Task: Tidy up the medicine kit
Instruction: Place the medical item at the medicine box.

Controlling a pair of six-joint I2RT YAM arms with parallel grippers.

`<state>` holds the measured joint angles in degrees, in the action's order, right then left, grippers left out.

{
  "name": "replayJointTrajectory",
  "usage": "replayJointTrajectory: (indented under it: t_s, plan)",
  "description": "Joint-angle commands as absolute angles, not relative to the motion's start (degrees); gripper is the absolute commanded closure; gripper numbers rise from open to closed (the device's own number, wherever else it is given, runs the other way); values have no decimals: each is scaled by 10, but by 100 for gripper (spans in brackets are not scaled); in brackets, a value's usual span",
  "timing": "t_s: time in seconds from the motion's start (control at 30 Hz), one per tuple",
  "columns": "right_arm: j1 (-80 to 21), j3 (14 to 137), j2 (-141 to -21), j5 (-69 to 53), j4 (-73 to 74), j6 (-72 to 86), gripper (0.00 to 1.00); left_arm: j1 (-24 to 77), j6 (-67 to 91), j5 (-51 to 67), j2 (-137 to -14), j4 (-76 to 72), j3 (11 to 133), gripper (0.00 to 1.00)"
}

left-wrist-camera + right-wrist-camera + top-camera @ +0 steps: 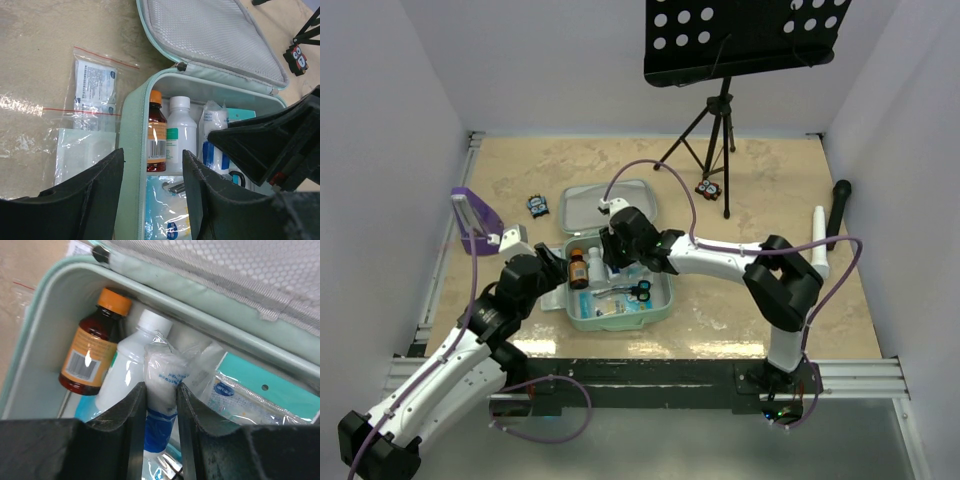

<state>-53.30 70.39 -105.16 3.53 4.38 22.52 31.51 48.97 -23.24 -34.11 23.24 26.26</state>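
Observation:
The medicine kit [669, 296] lies open in the middle of the table, its lid [605, 205] laid back. A brown bottle [92, 352] and a white bottle [127, 365] lie inside along the hinge side. My right gripper [161, 387] reaches into the case and is shut on a wrapped white bandage roll [162, 372] with a blue band. My left gripper [152, 156] is open and straddles the case's left wall [134, 150]. The wall runs close to the left finger, and nothing is gripped. The top view shows the right gripper [616, 262] and the left gripper [557, 270] close together over the kit.
Clear plastic bags with sachets [95, 95] lie on the table left of the case. A purple stand [475, 220] sits at the far left. A music stand tripod [715, 150] rises behind the kit, and two small black items [539, 206] [708, 187] lie nearby. Scissors [638, 291] rest inside the case.

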Motion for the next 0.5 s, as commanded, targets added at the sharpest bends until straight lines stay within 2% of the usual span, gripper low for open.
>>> replayJointTrajectory:
  t_s: [0.0,0.17,0.27,0.47]
  plan:
    - [-533,722,-1075,54,38,260,73,311,500,-243,-339,223,251,45]
    - [-533,717,-1064,54,33,269,47,311,497,-244,-338,222,248,45]
    - [-533,715,-1043,57,29,272,40,311,494,-244,-339,220,248,45]
    - [-533,721,-995,51,43,277,36,310,490,-243,-343,211,248,45]
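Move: The right hand still holds the medical item, a bagged white-and-blue roll. Its gap in the medicine box lies about 4 cm straight below that hand. The white bottle stands some 4 cm to the hand's left, level with it fore and aft, with the brown bottle about 8 cm left; the scissors lie roughly 6 cm back and 4 cm right. From the left hand, the gap is about 6 cm ahead and 11 cm right, well below. Lower the right hand about 3 cm, straight down into the medicine box beside the white bottle. Open the fingers to roughly double their gap as you reach the bottom, so they let go of the roll. Then lift straight back up about 3 cm, still opening a little, to the starting height. ##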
